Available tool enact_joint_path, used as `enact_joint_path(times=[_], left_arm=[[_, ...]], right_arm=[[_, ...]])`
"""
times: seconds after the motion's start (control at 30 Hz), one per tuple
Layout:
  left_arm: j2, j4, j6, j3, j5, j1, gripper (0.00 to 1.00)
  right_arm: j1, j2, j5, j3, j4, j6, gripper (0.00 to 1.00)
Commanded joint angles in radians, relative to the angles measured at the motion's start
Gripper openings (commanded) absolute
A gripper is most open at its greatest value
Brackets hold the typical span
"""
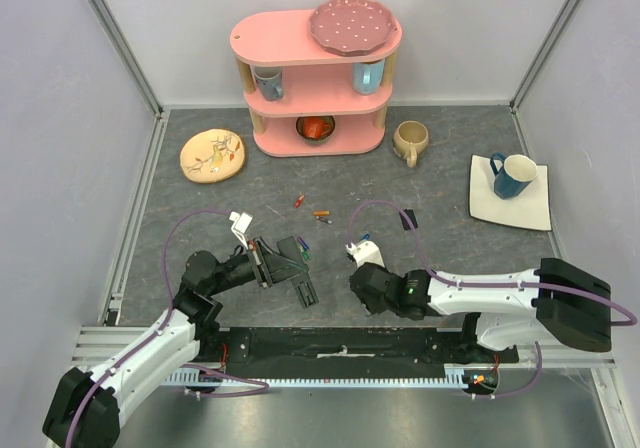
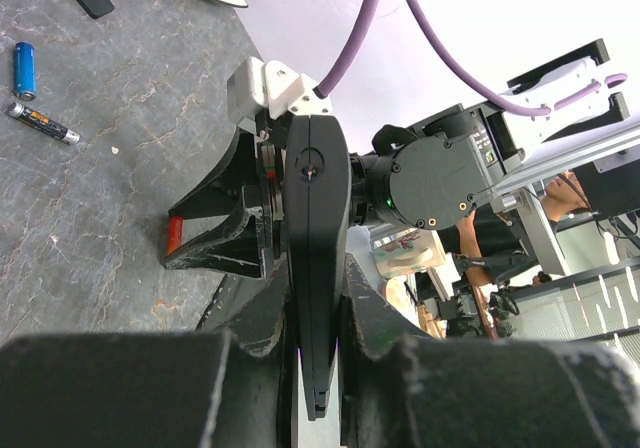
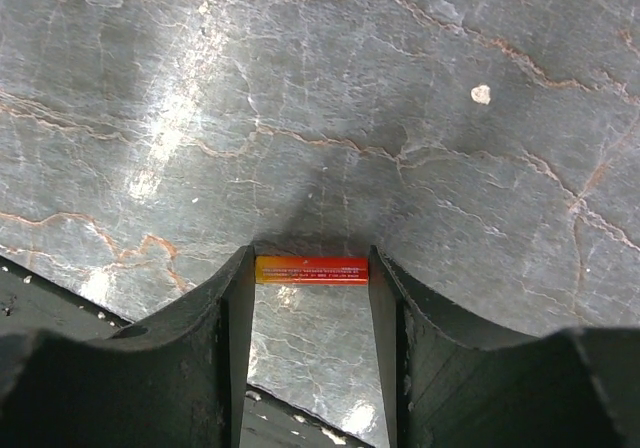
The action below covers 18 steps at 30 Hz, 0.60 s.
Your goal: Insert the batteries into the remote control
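Observation:
The remote control [image 2: 316, 218], a slim black bar seen edge-on, is clamped between the fingers of my left gripper [image 2: 315, 288], which is shut on it; from above that gripper [image 1: 266, 261] sits left of centre. My right gripper [image 3: 311, 283] holds a red-and-orange battery [image 3: 311, 269] lengthwise, one end against each fingertip, just over the grey mat. In the top view the right gripper [image 1: 362, 255] faces the left one. Loose batteries lie on the mat: a red one [image 1: 298, 201], an orange one [image 1: 321, 213], and a blue one [image 2: 23, 68] beside a dark one [image 2: 42, 124].
My right gripper with its battery stands beside the remote. The black bar [image 1: 304, 288] near the left gripper is the remote it holds, and a small black strip [image 1: 409, 219] lies further right. At the back are a pink shelf [image 1: 315, 78], beige mug [image 1: 409, 141], yellow plate [image 1: 212, 155], and blue mug on a white plate [image 1: 530, 208].

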Motion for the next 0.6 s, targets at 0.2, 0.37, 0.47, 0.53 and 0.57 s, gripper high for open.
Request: enact_joint_path(times=[0.2,0.37,0.47,0.53,0.57], left_arm=[[-0.037,0.018,0.034,-0.005,-0.03,0.003,0.02],[-0.078,-0.045,0.032,0.001,-0.121,0.003,0.02],[-0.095,-0.089,0.023,0.009,-0.168,0.003,0.02],[-0.106,-0.103,0.021,0.014,-0.185,0.003,0.02],[-0.111,-0.117,0.018,0.015,-0.202,0.003,0.02]], right_arm=[[-0.013,-0.163,0.164,0.091,-0.13,0.21,0.17],[-0.112,-0.188,0.213,0.154,-0.105,0.387,0.0],[-0.189,-0.166,0.215,0.165,-0.096,0.517,0.0],[-0.214,-0.159,0.248,0.16,-0.089,0.632,0.0],[-0.217,-0.157,0.274,0.156,-0.09,0.678,0.0]])
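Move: The remote control, held up in the left hand's fingers, lies about 14 cm to the right hand's left, 1 cm ahead and roughly 17 cm higher. The right fingers already pinch the red battery at the table. From the right hand, the black battery lies some 11 cm ahead and 3 cm left, and the blue battery 14 cm ahead and 2 cm left, both about level with it. Right hand lifts the pinched red battery about 10 cm and forward 8 cm, turning clockwise, nearing the remote. ##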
